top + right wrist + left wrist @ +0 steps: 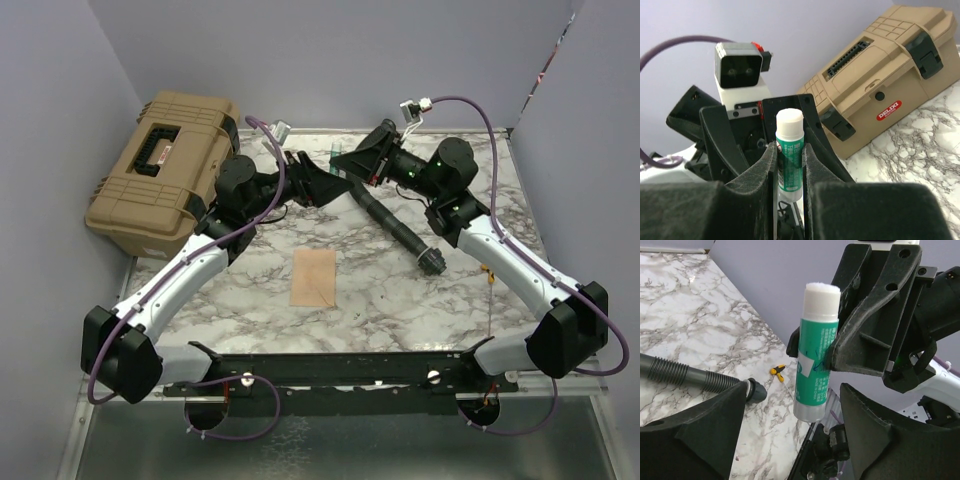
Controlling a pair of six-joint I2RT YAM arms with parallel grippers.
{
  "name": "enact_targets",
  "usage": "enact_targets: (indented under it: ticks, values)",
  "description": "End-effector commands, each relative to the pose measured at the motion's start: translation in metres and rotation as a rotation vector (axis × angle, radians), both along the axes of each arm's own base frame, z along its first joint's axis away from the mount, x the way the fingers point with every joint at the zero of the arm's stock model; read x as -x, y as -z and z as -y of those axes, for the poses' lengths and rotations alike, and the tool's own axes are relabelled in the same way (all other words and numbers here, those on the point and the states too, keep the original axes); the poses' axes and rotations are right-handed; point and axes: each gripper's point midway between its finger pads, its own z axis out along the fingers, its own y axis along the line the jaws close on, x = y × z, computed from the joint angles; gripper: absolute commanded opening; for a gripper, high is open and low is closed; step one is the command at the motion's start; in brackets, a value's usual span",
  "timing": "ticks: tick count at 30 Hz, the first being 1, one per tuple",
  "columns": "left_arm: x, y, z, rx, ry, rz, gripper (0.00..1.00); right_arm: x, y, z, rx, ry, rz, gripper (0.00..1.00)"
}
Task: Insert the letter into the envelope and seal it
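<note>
My right gripper is shut on a green glue stick with a white cap, held upright above the back of the table. My left gripper faces it, open. Its fingers stand either side of the stick's lower end with gaps on both sides. From above, both grippers meet at the back centre. The envelope, a flat kraft-brown rectangle, lies in the middle of the marble table, away from both grippers. The letter does not show on its own.
A tan hard case stands at the back left corner. A black corrugated hose lies diagonally right of centre. A small yellow-and-black tool lies near the right edge. Lavender walls close in three sides.
</note>
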Motion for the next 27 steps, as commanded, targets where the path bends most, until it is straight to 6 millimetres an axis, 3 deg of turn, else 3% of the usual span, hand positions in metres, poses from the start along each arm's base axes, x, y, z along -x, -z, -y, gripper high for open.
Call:
enact_targets:
  ticks: [1,8,14,19,23,25,27]
  values:
    - [0.017,-0.020,-0.009,0.031,0.052,0.082,0.75,0.023,-0.004,-0.005,0.058,-0.111,0.149,0.06]
    - [0.019,-0.021,-0.014,0.036,0.068,0.080,0.53,0.039,-0.006,-0.007,0.093,-0.200,0.224,0.06]
    - [0.027,-0.020,-0.009,0.056,0.140,0.069,0.44,0.042,-0.009,-0.008,0.061,-0.215,0.195,0.06]
    - [0.034,-0.016,-0.005,0.057,0.198,0.069,0.29,0.042,-0.013,-0.007,0.031,-0.212,0.160,0.06]
    - [0.038,-0.014,-0.004,0.054,0.227,0.076,0.27,0.040,-0.015,-0.006,0.010,-0.196,0.116,0.06]
    - [0.039,-0.013,-0.004,0.054,0.227,0.079,0.18,0.040,-0.015,-0.007,0.003,-0.199,0.103,0.07]
    - [0.038,-0.014,-0.005,0.055,0.223,0.081,0.01,0.041,-0.014,-0.007,0.004,-0.202,0.100,0.12]
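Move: My right hand holds the upright glue stick between its fingertips. For my open left hand, the stick's middle lies about 3 cm above the finger gap, some 1 cm back and 1 cm to the right. Far below on the table, roughly 35 cm down, the envelope lies about 6 cm back and 6 cm left of my left hand. The black hose's middle is some 12 cm farther out and 9 cm right. My left fingers close on the lower end of the glue stick, pinching it just below my right fingertips, while my left hand rises about 2 cm. Both hands draw back together some 3 cm; my left turns about 10 degrees clockwise, my right about 10 counter-clockwise, keeping its hold. ##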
